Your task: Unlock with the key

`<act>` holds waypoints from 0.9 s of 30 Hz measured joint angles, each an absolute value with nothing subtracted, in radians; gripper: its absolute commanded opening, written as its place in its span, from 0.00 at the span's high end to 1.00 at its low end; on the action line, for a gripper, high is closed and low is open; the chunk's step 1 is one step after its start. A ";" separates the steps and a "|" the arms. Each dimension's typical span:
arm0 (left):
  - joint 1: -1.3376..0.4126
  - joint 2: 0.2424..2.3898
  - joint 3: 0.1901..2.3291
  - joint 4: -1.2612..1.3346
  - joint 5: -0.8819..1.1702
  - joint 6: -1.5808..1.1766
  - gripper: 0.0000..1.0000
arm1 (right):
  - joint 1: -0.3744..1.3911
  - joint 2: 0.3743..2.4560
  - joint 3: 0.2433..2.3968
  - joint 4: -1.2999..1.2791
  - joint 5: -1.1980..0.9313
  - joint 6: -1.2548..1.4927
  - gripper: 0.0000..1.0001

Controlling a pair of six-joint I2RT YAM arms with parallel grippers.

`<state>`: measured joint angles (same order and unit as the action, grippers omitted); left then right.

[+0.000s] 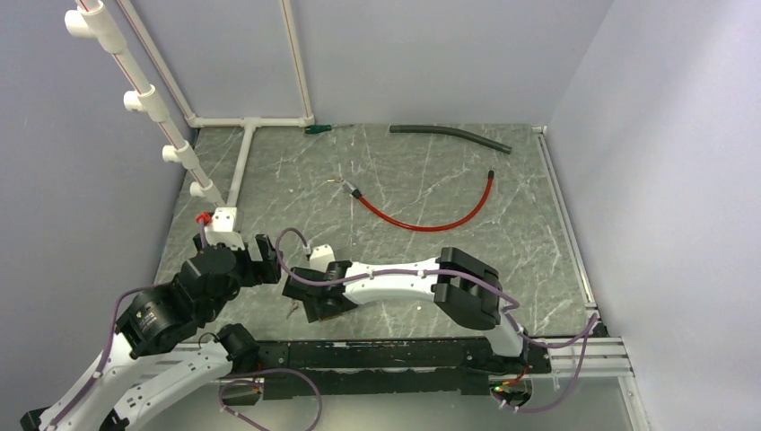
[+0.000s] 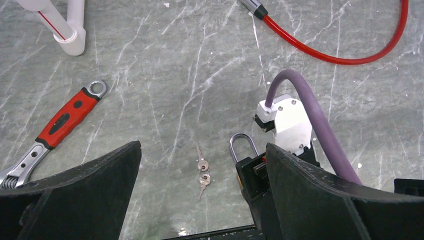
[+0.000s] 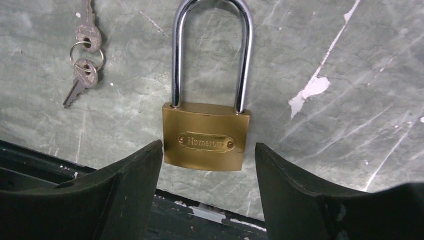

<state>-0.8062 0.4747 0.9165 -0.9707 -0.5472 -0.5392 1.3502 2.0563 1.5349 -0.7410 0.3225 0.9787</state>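
Observation:
A brass padlock (image 3: 206, 135) with a long steel shackle lies flat near the table's front edge. My right gripper (image 3: 208, 150) hangs just over it, open. Its fingers (image 3: 135, 180) straddle the lock's body: the left one is at the body's left corner and the right one stands clear of it. Two small keys (image 3: 85, 55) on one ring lie on the table a little left of the shackle. In the left wrist view the keys (image 2: 202, 172) lie below and between the wide-open jaws of my left gripper (image 2: 202, 147), untouched. The padlock's shackle (image 2: 243, 145) shows beside the right gripper (image 2: 255, 175).
A red-handled wrench (image 2: 65, 122) lies left of the keys. A red cable (image 1: 422, 215) curves across the middle of the table, with a dark grey hose (image 1: 449, 135) at the back. A white pipe frame (image 1: 242, 153) stands at the back left. A black rail (image 1: 386, 346) runs along the front edge.

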 measured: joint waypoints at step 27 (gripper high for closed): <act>-0.805 0.481 0.916 -0.970 -0.539 -0.538 0.01 | 1.175 1.957 1.364 -0.621 0.294 0.931 0.65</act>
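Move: The padlock's brass body lies between the right hand's open fingers, about 1 cm ahead, 1 cm left and 1 cm below the hand point. The two small keys are about 9 cm left and 2 cm ahead of that hand. The red cable's silver lock end lies some 29 cm ahead and 3 cm right. From the left hand, the padlock body is roughly 4 cm back, 10 cm right and 22 cm below. The right fingers close onto the two sides of the padlock body and pinch it, the hand first easing about 1 cm left. Keeping that hold low at the table, the hand speeds up and drags the padlock forward and right, away from the keys, ending some 6 cm forward and 4 cm right, with a slight clockwise turn. ##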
